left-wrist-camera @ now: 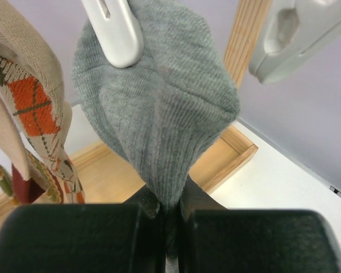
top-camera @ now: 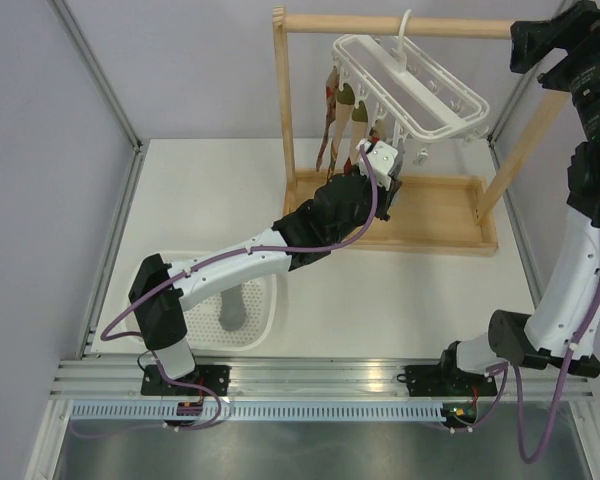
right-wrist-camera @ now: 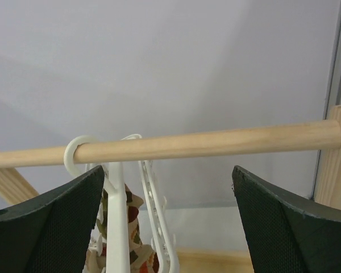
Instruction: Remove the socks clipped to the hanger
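The white hanger hangs by its hook from the wooden rail. Patterned argyle socks dangle from its clips on the left side. In the left wrist view a plain grey sock hangs from a white clip, with argyle socks beside it. My left gripper is shut on the grey sock's lower tip, under the hanger. My right gripper is open, high at the right end of the rail, facing it with nothing between its fingers.
The rail belongs to a light wooden rack with a tray base under the hanger. A white perforated basket sits at the near left with a grey sock inside. Another empty white clip hangs on the right.
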`<state>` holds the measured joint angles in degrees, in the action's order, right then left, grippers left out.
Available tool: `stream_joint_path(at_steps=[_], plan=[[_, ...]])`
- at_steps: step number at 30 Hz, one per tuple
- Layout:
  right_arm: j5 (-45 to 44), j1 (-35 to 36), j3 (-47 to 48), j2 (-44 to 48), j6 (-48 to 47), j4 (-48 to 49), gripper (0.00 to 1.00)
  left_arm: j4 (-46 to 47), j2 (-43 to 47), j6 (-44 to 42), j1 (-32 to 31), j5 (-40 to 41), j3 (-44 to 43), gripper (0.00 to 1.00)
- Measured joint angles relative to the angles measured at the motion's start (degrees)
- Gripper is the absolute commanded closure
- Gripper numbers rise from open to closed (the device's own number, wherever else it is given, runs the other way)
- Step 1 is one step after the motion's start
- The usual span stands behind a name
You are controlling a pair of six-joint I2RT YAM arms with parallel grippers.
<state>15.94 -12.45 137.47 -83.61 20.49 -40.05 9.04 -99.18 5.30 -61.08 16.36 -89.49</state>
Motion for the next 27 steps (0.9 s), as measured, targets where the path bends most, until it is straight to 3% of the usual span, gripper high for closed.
stream_joint_path(at_steps=[5, 12, 20, 27], plan=[[-12.7, 9.29, -2.97, -2.67, -6.51, -0.2, 0.03, -0.02, 0.0, 0.0, 0.0, -0.04, -0.02, 0.98], [-23.69, 21.51, -9.4, -3.5, -10.64, -1.51, 0.04, -0.13, -0.61, -0.02, 0.22, -0.09, -1.09, 0.98], [-33.7, 39.56, -11.98, 3.06, -12.98, 0.83, 0.04, -0.28, -2.01, -0.02, 0.59, 0.07, -1.55, 0.98], [-43.78, 52.87, -22.99, 7.23, -13.31, 6.01, 0.04, -0.35, -2.14, 0.0, 0.63, 0.11, -1.55, 0.98]])
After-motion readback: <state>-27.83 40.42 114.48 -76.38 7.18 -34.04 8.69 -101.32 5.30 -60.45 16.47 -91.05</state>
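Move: The grey sock's clip, at the near edge of the hanger, is about 18 cm to the right hand's left, roughly 2 cm ahead and some 18 cm below. From that hand, the empty clip is about 14 cm left, level fore and aft and 20 cm down; the hook is 14 cm ahead, 18 cm left and 3 cm down. From the left hand, the grey sock's clip is about 9 cm up, 2 cm ahead and 1 cm left. The grey sock stays pinched low down in the left hand, which barely shifts, while the right hand, still wide open, comes for its clip. The right hand first dips forward and down, then draws back and sweeps left, ending about 18 cm left and 8 cm lower, with a slight roll lifting its right side. ##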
